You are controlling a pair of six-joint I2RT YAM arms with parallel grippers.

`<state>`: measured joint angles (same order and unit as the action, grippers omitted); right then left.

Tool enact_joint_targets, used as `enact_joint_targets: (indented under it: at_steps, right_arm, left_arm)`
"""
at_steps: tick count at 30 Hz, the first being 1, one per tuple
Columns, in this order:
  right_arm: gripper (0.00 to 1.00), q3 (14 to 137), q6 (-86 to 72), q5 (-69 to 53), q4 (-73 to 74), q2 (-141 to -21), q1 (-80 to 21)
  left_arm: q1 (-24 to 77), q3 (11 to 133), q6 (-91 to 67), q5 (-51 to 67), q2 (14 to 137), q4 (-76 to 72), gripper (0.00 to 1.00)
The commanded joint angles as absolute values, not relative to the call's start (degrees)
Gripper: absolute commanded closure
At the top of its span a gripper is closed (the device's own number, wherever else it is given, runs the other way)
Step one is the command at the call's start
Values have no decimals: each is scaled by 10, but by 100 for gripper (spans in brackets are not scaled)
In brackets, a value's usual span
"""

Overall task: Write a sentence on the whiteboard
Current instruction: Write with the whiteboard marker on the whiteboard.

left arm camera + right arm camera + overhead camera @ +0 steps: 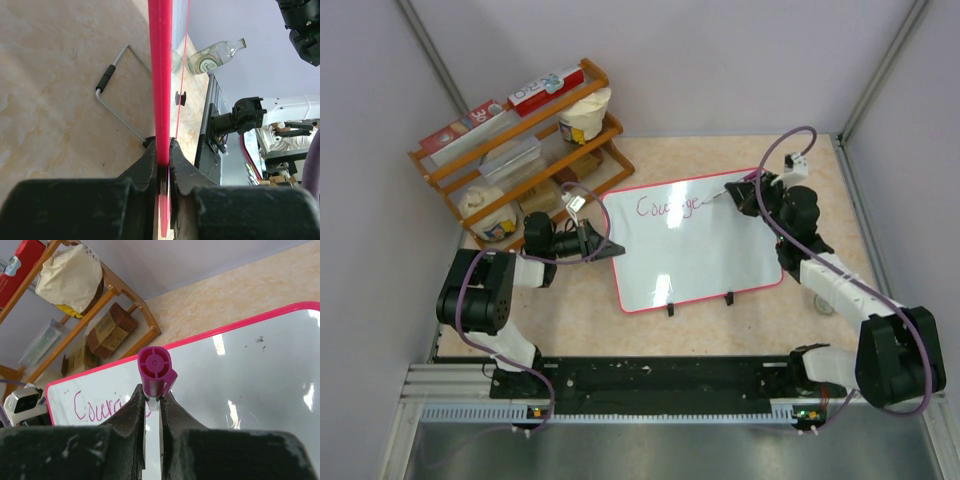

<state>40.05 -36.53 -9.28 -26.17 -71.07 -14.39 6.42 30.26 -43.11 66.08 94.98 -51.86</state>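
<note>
The whiteboard (705, 255), white with a pink-red rim, stands propped up in the middle of the table. Its top line holds the sentence (668, 207) in purplish-pink cursive, reading "Courage". My left gripper (610, 248) is shut on the board's left edge; the left wrist view shows the pink rim (161, 75) pinched between the jaws of the left gripper (164, 152). My right gripper (745, 190) hovers at the board's top right, shut on a purple marker (155, 367) whose cap end faces the camera. The marker's tip is hidden. The writing (97, 407) sits to its left.
A wooden rack (520, 140) with boxes and a white tub stands at the back left. Two black clips (671, 309) sit on the board's near edge. A glass bottle (212, 55) stands on the table near the right arm, and the bent wire is the board's stand.
</note>
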Motion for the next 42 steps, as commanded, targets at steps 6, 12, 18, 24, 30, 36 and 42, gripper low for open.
enact_joint_targets:
  at_steps: [6, 12, 18, 24, 30, 36, 42]
  right_arm:
    - [100, 386, -379, -106, -301, -636, -124]
    - [100, 372, -372, -102, -277, -578, -125]
    - [100, 346, -352, -88, -241, -525, -124]
    - [100, 325, -331, -72, -208, -480, -123]
    - [100, 323, -318, -76, -173, -468, -123]
    - [100, 324, -316, -88, -156, -467, -123]
    - [100, 328, -314, -94, -143, -466, -124]
  left_arm:
    - [64, 312, -387, 632, 939, -530, 100]
    - [65, 311, -386, 631, 937, -530, 100]
    - [64, 307, -383, 625, 931, -528, 100]
    - [65, 308, -377, 621, 927, -519, 100]
    - [64, 305, -375, 618, 925, -518, 100]
    - [64, 304, -370, 614, 920, -511, 100]
    - [64, 305, -368, 613, 918, -507, 100]
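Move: The right hand holds the marker with its tip at the last letter of "Courage", some 6 cm left of the hand, 2 ahead and 6 below. The slanted whiteboard's middle is about 8 cm left, 4 back and 11 below; its right edge lies about 8 right, 2 back, 9 below. The left hand keeps the board's left edge; the board's middle is roughly 15 cm right of it, 2 ahead, 1 above. Right hand draws the marker off the written word, about 7 cm back and slightly right, first rising, then sinking. ##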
